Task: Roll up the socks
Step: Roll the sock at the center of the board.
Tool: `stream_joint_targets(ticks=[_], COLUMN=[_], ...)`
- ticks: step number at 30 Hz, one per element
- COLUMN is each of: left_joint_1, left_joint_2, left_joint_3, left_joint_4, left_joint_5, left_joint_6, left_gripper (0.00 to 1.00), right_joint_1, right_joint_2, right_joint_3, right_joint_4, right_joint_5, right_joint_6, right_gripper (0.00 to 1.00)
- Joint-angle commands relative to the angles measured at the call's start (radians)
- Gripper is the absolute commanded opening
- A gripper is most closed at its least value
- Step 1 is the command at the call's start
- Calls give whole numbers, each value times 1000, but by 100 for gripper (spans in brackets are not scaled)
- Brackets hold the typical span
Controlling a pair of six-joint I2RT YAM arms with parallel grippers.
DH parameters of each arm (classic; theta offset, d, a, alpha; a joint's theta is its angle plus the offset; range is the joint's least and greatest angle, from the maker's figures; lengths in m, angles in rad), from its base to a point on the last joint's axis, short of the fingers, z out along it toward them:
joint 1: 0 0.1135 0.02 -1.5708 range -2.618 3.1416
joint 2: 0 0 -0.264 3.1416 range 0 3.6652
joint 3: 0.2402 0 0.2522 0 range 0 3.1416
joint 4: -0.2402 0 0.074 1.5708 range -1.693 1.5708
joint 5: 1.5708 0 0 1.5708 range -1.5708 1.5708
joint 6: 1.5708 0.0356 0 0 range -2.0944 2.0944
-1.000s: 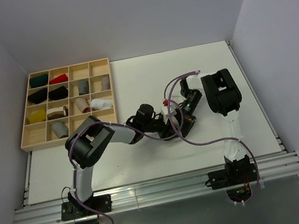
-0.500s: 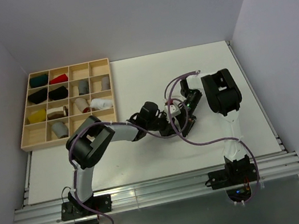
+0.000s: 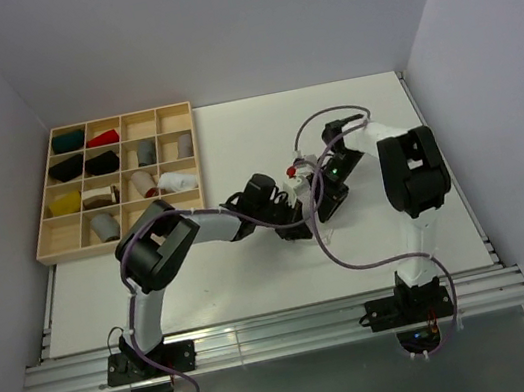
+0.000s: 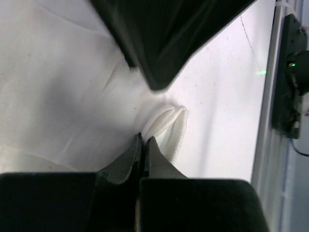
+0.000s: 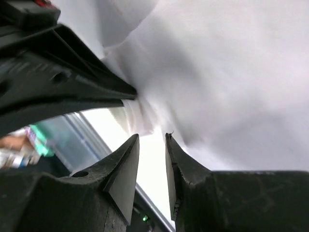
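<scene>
A white sock (image 4: 63,82) lies crumpled on the white table; from above only a small patch of it (image 3: 299,187) shows between the two arms. My left gripper (image 4: 144,137) is shut on a folded edge of this sock, with ribbed fabric bulging out just past the tips. In the top view the left gripper (image 3: 292,215) sits at mid-table. My right gripper (image 5: 152,137) stands open, its tips just off the sock (image 5: 217,72) with nothing between them. The right gripper (image 3: 325,197) is close beside the left one, its dark fingers (image 4: 159,43) hanging over the sock.
A wooden compartment tray (image 3: 45,256) at the back left holds small rolled bundles in red, green, black, yellow, grey and white. A metal rail (image 3: 266,332) runs along the near edge. Cables loop around both arms above the table's middle.
My left gripper has closed on the white sock's folded edge. My right gripper has let go and opened, and the right arm's elbow has swung out to the right.
</scene>
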Motion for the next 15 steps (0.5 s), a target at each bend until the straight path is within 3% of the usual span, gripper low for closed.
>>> stream_joint_targets(ticks=[1,10,15], left_joint_1=[9,32,38], left_joint_2=[21,76,133], left_joint_3=[16,124,231], left_joint_4=[-147,-281,-424], left_joint_5=[30,71,88], left_joint_6=[-136,-490,-572], left_gripper=[0,0,0], right_joint_1=[-37,-99,-99], right_joint_2=[-109,-350,-522], right_joint_3=[-18,-197,-318], right_joint_4=[98,311,389], right_joint_5=[39,116,88], right_joint_6=[74,73,-33], right_gripper=[36,34,34])
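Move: The white sock's near end is already pinched in the shut left fingers. Its middle lies about 7 cm ahead of the left gripper, 2 cm to its right and 2 cm below. The right gripper's tips hover some 4 cm ahead and 6 cm to the right of the left's, and the near table edge is about 16 cm straight back. From the open right gripper, the sock's middle lies roughly 3 cm ahead, 3 cm left and 3 cm below. Keep the left gripper shut on the sock's near end and, almost on the spot, roll it about its own fingers, top side going forward, by some 35 degrees. Meanwhile carry the right gripper, already open and holding nothing, off to the right and up, about 4 cm each, with a small push forward at first, swinging its fingertips forward and leaving them parted. ##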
